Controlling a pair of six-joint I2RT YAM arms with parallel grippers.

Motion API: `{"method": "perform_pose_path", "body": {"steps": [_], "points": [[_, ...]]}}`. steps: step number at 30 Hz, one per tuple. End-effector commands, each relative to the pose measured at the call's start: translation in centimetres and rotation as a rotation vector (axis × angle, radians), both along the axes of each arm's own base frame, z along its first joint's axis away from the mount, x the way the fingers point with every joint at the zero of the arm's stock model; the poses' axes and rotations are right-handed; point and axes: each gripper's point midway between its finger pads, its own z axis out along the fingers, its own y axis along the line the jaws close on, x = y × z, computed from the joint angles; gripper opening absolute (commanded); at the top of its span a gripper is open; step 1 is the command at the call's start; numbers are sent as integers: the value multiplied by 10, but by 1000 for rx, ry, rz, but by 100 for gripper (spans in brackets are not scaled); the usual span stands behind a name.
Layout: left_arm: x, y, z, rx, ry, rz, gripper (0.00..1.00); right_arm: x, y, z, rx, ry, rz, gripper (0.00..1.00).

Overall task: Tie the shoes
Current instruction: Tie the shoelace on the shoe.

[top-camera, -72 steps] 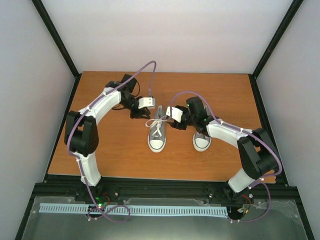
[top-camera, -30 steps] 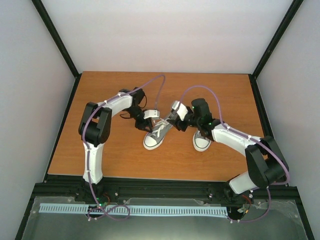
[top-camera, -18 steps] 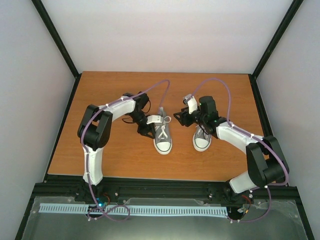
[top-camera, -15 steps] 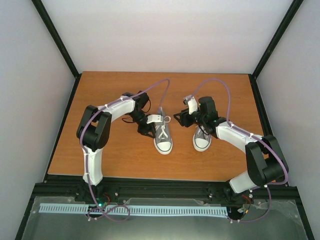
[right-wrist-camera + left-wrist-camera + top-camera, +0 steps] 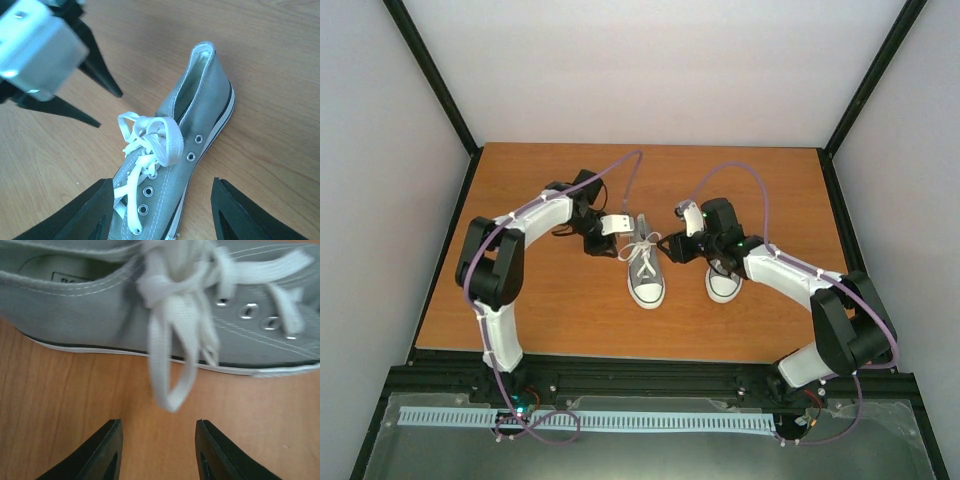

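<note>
Two grey sneakers with white toe caps stand side by side, toes toward me: the left shoe [image 5: 645, 272] and the right shoe [image 5: 723, 281]. The left shoe [image 5: 200, 117] carries a loose bow of white lace [image 5: 150, 134]. One loop of that lace [image 5: 170, 382] hangs down the shoe's side [image 5: 85, 310]. My left gripper [image 5: 158, 422] is open just left of this shoe, short of the loop, with nothing between its fingers. My right gripper [image 5: 162, 182] hovers open above the shoe's eyelets, holding nothing. From above, the left gripper [image 5: 605, 243] and right gripper [image 5: 672, 250] flank the bow.
The wooden tabletop [image 5: 550, 300] is framed by black rails and white walls. The right arm's forearm [image 5: 775, 268] passes over the right shoe's heel. My left gripper's body [image 5: 40, 50] shows at the right wrist view's top left.
The left shoe swung from toe-left to pointing straight at me. My left gripper drew back left and up from the laces. The right gripper shifted left toward the bow.
</note>
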Motion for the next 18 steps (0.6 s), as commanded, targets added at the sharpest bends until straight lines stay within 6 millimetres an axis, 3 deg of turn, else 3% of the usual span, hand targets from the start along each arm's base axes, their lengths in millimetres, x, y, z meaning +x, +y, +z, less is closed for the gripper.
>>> {"method": "perform_pose_path", "body": {"steps": [1,6,10,15,18], "points": [[36,-6,-18,32,-39,55,43,0,0,5,-4,35,-70,54],[34,-8,-30,38,6,31,44,0,-1,10,9,21,-87,53],[29,-14,-28,15,46,12,40,5,8,17,12,18,-44,54],[29,-20,-18,-19,58,1,13,8,16,22,23,20,-11,54],[37,-24,-7,-38,34,11,2,8,20,23,34,26,4,54]]}}
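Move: The free bow loop on the left side of the knot hangs just off the left fingers: about level with them, some 2 cm to the right and 3 cm below. The knot is about 5 cm to this hand's right and 2 cm down, and the bow's other loop roughly 7 cm right and 1 cm ahead. The shoe's middle lies 3 cm back, 5 cm right and 4 cm below. From the right hand, the left loop is about 8 cm left and 8 cm down, nearly level. The left hand, half open and pointing down with a lean to the right, sinks about 4 cm while reaching some 2.5 cm forward beside the bow, then shuts its fingers on the end of the left-hand loop, coming back up about 1.5 cm and easing slightly right as they close. The right hand holds nothing and stays open on the other side of the shoe, lifting about 2 cm late on. ##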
